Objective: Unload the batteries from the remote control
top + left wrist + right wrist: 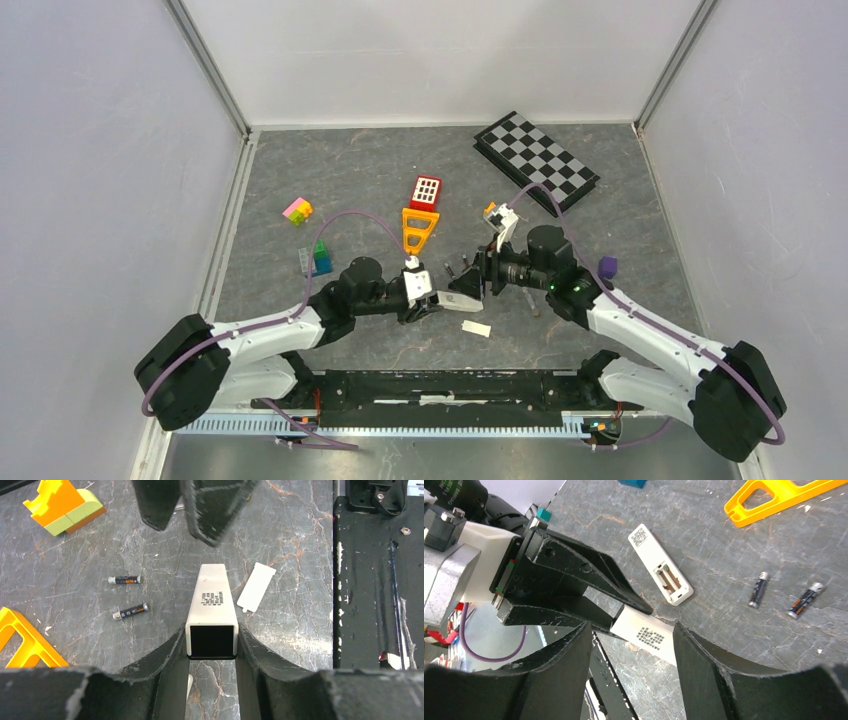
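My left gripper [211,630] is shut on one end of a white remote [212,597] and holds it level well above the table; it also shows in the top view [432,302]. My right gripper [631,627] is open, its fingers above the remote's far end [646,636] without touching it. Two batteries [124,580] [131,611] lie loose on the table left of the remote, also in the right wrist view [758,590] [804,600]. A flat white cover [256,586] lies to its right. A second slim white piece with an open recess [661,570] lies under the left gripper.
A yellow triangle toy [420,228] and a red block [426,191] stand just behind the grippers. A checkerboard [536,162] lies at the back right. Coloured bricks [297,210], a purple cube [607,267] and the black base rail [450,385] are around.
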You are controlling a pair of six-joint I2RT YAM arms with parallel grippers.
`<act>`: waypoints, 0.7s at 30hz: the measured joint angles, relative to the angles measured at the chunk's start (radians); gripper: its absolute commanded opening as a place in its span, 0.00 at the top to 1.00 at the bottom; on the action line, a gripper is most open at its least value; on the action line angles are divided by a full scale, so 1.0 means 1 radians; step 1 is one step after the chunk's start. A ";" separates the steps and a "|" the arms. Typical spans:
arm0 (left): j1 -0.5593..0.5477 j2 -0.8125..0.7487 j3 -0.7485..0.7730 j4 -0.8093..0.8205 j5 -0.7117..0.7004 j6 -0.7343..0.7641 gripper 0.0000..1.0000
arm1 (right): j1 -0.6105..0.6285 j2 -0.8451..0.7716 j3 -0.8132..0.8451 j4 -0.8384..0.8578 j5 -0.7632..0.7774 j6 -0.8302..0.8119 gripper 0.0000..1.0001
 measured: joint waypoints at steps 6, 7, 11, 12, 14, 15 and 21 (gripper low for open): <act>0.000 0.002 0.000 -0.015 -0.007 0.000 0.98 | 0.067 0.053 0.000 0.000 0.010 0.000 0.34; 0.000 0.002 0.000 -0.016 -0.007 0.000 0.98 | 0.077 0.063 0.000 -0.001 0.014 0.000 0.34; 0.000 0.002 0.000 -0.018 -0.007 0.000 0.98 | 0.113 0.089 0.000 -0.003 0.058 0.001 0.33; 0.000 0.002 0.000 -0.018 -0.007 0.000 0.98 | 0.117 0.097 0.001 -0.003 0.065 0.001 0.33; 0.000 0.002 0.000 -0.018 -0.007 0.000 0.98 | 0.124 0.119 0.006 -0.004 0.082 0.003 0.33; 0.000 0.002 0.000 -0.018 -0.007 0.000 0.98 | 0.129 0.134 0.010 -0.004 0.093 0.004 0.33; 0.000 0.002 0.000 -0.040 -0.013 0.000 0.98 | 0.154 0.185 0.019 0.001 0.160 0.008 0.47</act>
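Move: The right hand, fingers open, is above the remote control that the left hand still holds by one end: the remote's middle is about 7 cm below it, 2 cm to its left and 2 cm back. The battery cover lies on the table some 6 cm back and 1 cm to the right, the nearer loose battery 7 cm ahead and 4 cm left, all roughly 15 cm below. From the left hand the held remote's middle is about 5 cm right, 1 cm ahead and 2 cm down. The right hand sinks about 5 cm and shifts some 2.5 cm left towards the held remote and the left fingertips, first easing back about 2 cm and then recovering part of that, while its fingers tip some 10 degrees further down. They stay well open and only begin to narrow at the very end, one finger reaching over the remote near its gripped end, as the left hand keeps its pinch almost still and sinks barely 1 cm. ##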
